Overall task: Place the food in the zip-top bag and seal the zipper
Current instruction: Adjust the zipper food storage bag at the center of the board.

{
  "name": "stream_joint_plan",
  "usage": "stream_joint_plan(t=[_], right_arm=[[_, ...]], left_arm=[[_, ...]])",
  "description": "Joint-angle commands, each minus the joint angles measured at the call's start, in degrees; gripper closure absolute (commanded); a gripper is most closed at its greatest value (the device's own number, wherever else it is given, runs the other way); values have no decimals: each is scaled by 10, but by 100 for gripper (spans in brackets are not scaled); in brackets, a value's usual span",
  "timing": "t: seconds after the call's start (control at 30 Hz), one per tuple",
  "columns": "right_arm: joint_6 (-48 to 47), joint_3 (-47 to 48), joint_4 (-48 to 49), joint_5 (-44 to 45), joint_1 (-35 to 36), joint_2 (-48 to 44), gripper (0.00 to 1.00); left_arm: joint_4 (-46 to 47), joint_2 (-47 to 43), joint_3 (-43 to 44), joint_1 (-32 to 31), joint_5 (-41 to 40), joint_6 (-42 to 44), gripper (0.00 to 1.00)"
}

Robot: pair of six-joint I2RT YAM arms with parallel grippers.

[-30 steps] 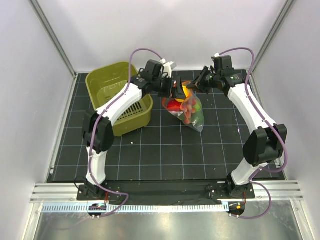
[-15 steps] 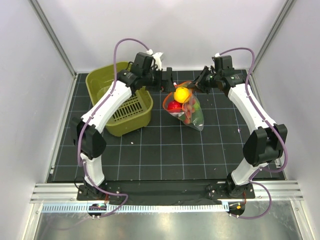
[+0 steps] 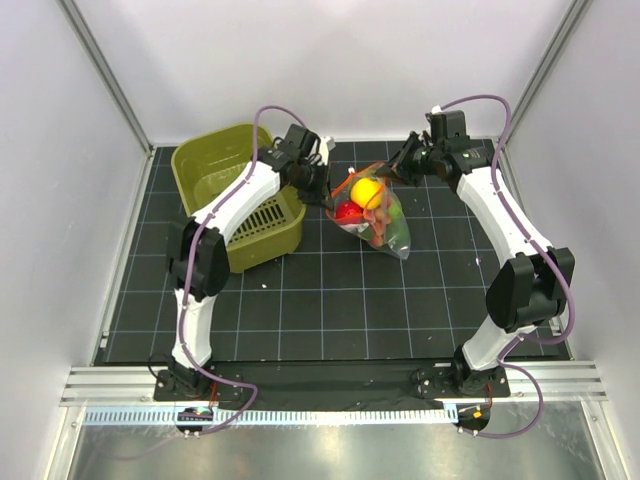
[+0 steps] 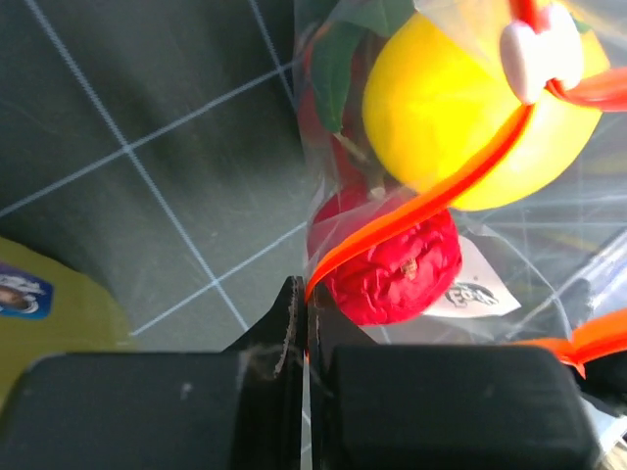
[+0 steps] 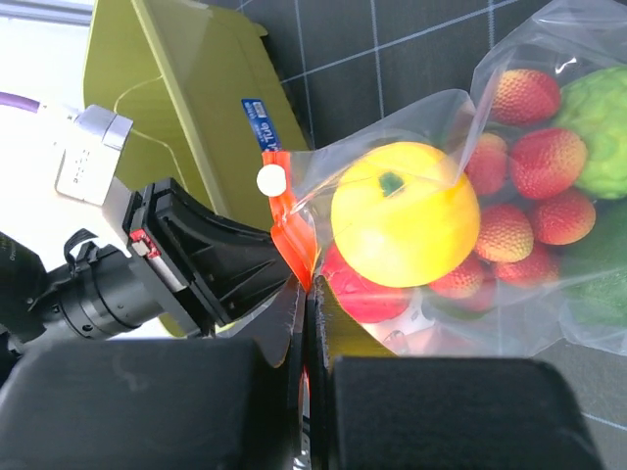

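Observation:
The clear zip-top bag [image 3: 385, 222] lies on the black mat with its mouth held up between both arms. The food is inside: a yellow ball [image 3: 365, 190] on top, a red piece [image 4: 392, 269], small red-orange pieces [image 5: 539, 162] and green ones [image 5: 598, 108]. My left gripper [image 4: 302, 294] is shut on the red-orange zipper [image 4: 411, 211] at the mouth's left end. My right gripper [image 5: 306, 289] is shut on the zipper [image 5: 292, 240] from the other side. A white slider [image 5: 269, 179] sits on the strip.
An olive-green slotted basket [image 3: 215, 165] stands just left of the bag, close beside the left arm. Grey walls with metal frame posts surround the mat.
The left gripper, open and drawn back from the bag half a second ago, has come in to the bag's mouth and shut on the zipper. The right arm has not moved.

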Motion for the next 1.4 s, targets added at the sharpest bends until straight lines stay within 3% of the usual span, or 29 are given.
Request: stream_joint_plan(t=[0.0, 0.27, 0.4, 0.63, 0.8, 0.93, 1.1, 1.37], right_arm=[[-8, 15, 21, 6, -7, -14, 99], [-29, -13, -3, 23, -9, -2, 99], [-66, -2, -46, 80, 14, -3, 99], [-127, 121, -88, 159, 38, -24, 99], [-127, 60, -35, 151, 49, -59, 99], [-124, 49, -97, 140, 60, -23, 99], [-146, 19, -33, 152, 77, -69, 99], [-155, 30, -16, 88, 117, -34, 99]], left_arm=[[-9, -14, 70, -1, 39, 14, 100], [48, -71, 50, 2, 88, -57, 100], [59, -97, 44, 5, 81, -75, 100], [73, -91, -39, 11, 44, -94, 100], [73, -86, -30, 10, 46, -102, 100], [84, -95, 10, 9, 41, -111, 100], [126, -89, 22, 8, 80, -134, 100], [206, -76, 6, -6, 148, -181, 100]])
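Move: Each closed gripper holds one end of the bag's orange rim. From the left hand the bag's filled body lies about 11 cm to the right, 1 cm back and 8 cm lower; the yellow fruit is 8 cm right and 2 cm ahead, the red fruit 4 cm right and 1 cm back. The green bin's middle is some 20 cm left, 1 cm ahead. From the right hand the bag's body lies roughly 3 cm left, 7 back and 15 below, the yellow fruit 5 left and 2 back. Upward in two pulls, the left hand hoists its rim corner about 11 cm, sagging briefly between them, drifting right towards the other gripper and rolling some 20 degrees, left side down. The right hand keeps its corner pinched, dips, bobs up and sinks back level, ending 3 cm back and 2 cm left, its left side also rolling down. ##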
